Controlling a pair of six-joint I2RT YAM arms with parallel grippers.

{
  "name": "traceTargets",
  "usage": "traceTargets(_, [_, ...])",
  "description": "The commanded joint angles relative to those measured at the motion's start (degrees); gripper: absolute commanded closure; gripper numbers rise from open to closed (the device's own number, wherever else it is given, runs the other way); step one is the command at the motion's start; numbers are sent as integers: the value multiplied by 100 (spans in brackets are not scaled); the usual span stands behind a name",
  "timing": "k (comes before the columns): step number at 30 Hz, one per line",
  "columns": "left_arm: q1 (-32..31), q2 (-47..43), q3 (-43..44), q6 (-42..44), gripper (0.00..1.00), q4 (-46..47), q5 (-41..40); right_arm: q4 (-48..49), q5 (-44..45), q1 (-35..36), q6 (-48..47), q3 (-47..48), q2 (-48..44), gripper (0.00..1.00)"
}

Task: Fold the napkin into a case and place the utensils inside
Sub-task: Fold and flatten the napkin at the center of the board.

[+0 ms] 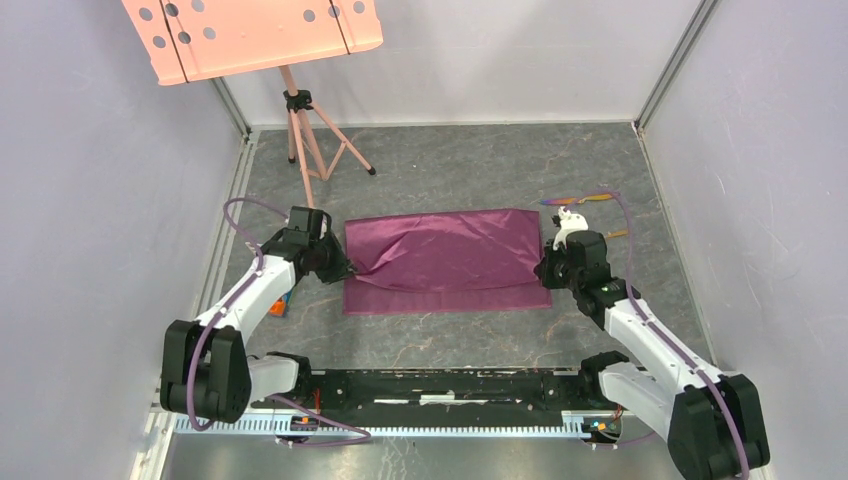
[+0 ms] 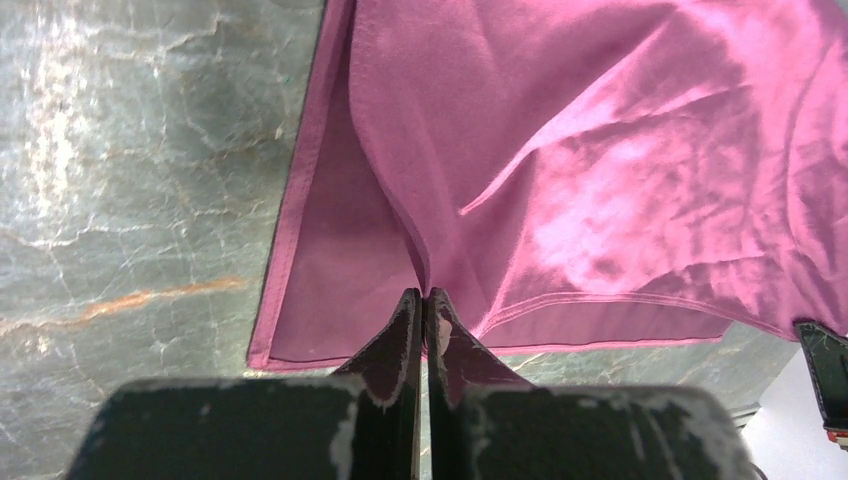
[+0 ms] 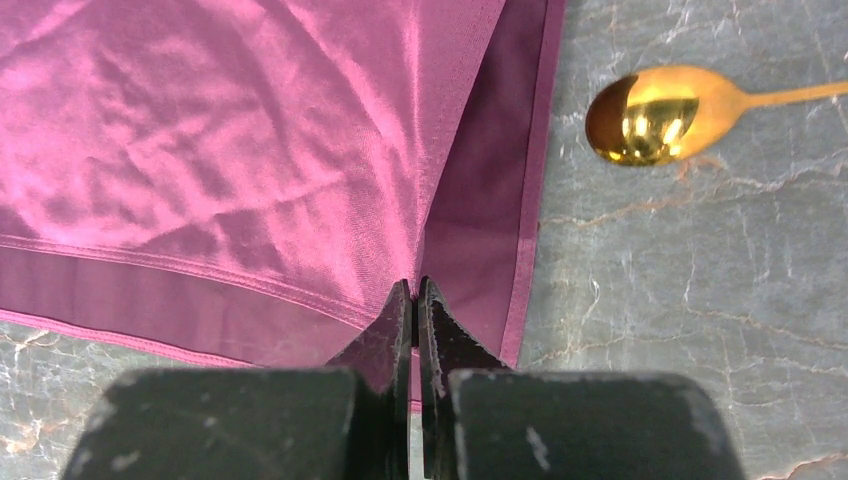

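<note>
The plum-purple napkin (image 1: 445, 260) lies on the grey table, doubled over, its top layer stopping short of the near hem. My left gripper (image 1: 345, 268) is shut on the top layer at the napkin's left edge (image 2: 423, 296), and the cloth (image 2: 600, 150) rises into a pinched ridge there. My right gripper (image 1: 543, 270) is shut on the top layer at the right edge (image 3: 415, 286) of the napkin (image 3: 220, 150). Of the utensils, the gold spoon (image 3: 650, 115) lies on the table just right of the napkin. The iridescent knife (image 1: 580, 199) lies behind my right wrist.
A small blue-and-orange object (image 1: 280, 303) lies on the table under my left arm. A pink perforated stand (image 1: 250, 35) on a tripod (image 1: 310, 150) rises at the back left. Grey walls enclose the table on three sides.
</note>
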Motion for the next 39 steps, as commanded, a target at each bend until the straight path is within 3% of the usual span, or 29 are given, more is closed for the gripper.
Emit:
traceTargets(1, [18, -205, -215, 86, 98, -327, -118, -194, -77, -18, 129, -249, -187, 100])
traceTargets(20, [20, -653, -612, 28, 98, -557, -330, -654, 49, -14, 298, -529, -596, 100])
traceTargets(39, [16, -445, -844, -112, 98, -419, -366, -519, 13, -13, 462, -905, -674, 100])
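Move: Both hands hold the napkin's upper layer by its near corners. The lower layer's near left corner lies about 8 cm back, 3 cm left and 5 cm below the left hand, with the toy blocks some 17 cm left, roughly level in reach. The lower near right corner lies about 8 cm back, 3 cm right and 6 cm below the right hand; the spoon is some 9 cm ahead and 10 cm right, the knife about 19 cm ahead and 9 cm right. Still pinching the upper layer's two near corners, both hands draw it back about 5 cm and lower it 4 to 5 cm towards the lower layer's near corners, the left also drifting slightly left. Halfway they check and rise a little, the left by about 1 cm, then sink and pull back again and stay there, fingers tipped slightly steeper and kept shut. ##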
